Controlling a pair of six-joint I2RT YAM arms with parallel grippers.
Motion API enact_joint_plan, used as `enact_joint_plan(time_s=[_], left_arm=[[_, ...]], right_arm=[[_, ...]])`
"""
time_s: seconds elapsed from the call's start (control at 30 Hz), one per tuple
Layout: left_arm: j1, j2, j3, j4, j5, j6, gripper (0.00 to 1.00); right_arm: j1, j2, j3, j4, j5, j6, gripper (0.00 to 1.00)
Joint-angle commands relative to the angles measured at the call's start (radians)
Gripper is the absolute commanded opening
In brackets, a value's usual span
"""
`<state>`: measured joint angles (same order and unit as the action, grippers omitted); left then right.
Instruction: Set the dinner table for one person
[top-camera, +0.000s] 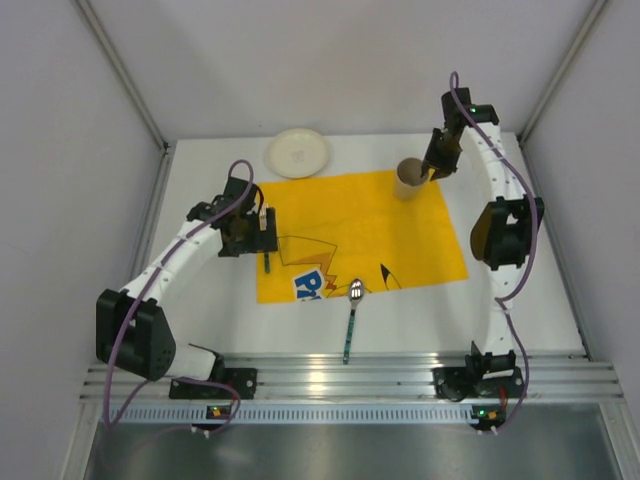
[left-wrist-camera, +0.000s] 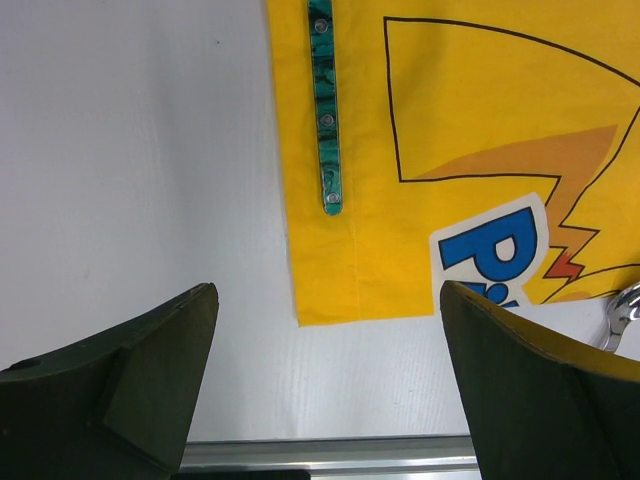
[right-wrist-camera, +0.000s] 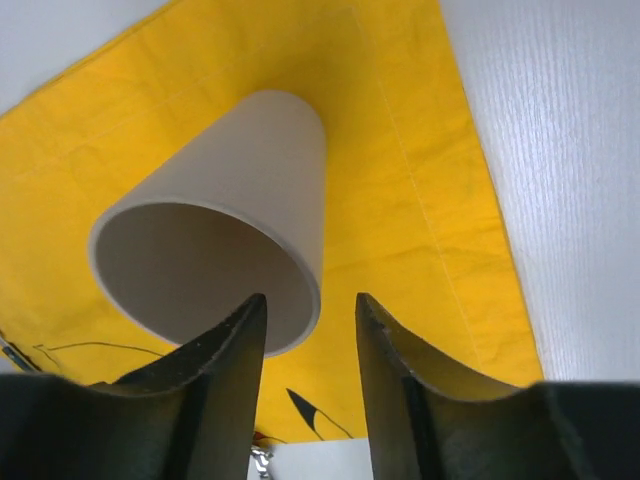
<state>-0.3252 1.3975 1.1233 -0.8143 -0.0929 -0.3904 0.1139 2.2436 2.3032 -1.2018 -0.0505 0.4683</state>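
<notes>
The white dinner table (top-camera: 520, 290) carries a yellow cartoon-print placemat (top-camera: 370, 230). A beige cup (top-camera: 410, 178) stands upright on the mat's far right corner. My right gripper (top-camera: 436, 168) hovers over the cup's right rim (right-wrist-camera: 315, 290), jaws slightly apart; one finger is inside the cup, the other outside, with a gap showing. My left gripper (top-camera: 258, 232) hangs wide open and empty over the mat's left edge. A teal-handled utensil (left-wrist-camera: 325, 110) lies along that edge. A spoon (top-camera: 352, 310) lies across the mat's near edge, bowl on the mat.
A cream plate (top-camera: 298, 152) sits on the table just behind the placemat's far left. A ribbed aluminium rail (top-camera: 350, 375) runs along the near edge, with both arm bases on it. Grey walls close in the left, right and far sides.
</notes>
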Motion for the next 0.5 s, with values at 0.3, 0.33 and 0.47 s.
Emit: enact_joint_plan(time_s=[0.3,0.33,0.47], left_arm=[[-0.002,0.031,0.041,0.02,0.025,0.013,0.98],[-0.002,0.037,0.044,0.021,0.03,0.013,0.98],[0.0,0.067,0.059,0.027,0.047,0.019,0.98]], right_arm=[[0.02,-0.008,0.062,0.008,-0.003,-0.02,0.78],[0.021,-0.024,0.062,0.022,-0.009,-0.025,0.8],[0.056,-0.152,-0.037,0.09,-0.02,-0.071,0.84]])
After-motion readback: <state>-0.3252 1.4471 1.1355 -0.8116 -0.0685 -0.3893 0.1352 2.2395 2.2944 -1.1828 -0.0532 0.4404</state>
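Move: The cup, its near right wall between the right fingers, has its middle about 4 cm left of the right hand, 1 cm ahead and 5 cm below, over the yellow mat's far right corner. The plate is about 30 cm left of the cup and 11 cm farther out; the spoon lies some 33 cm back from the right hand and 18 cm left. From the left hand, the cup is roughly 20 cm ahead and 34 cm right. The right fingers open wide, letting go of the cup's wall, while the hand drifts about 1 cm left. ##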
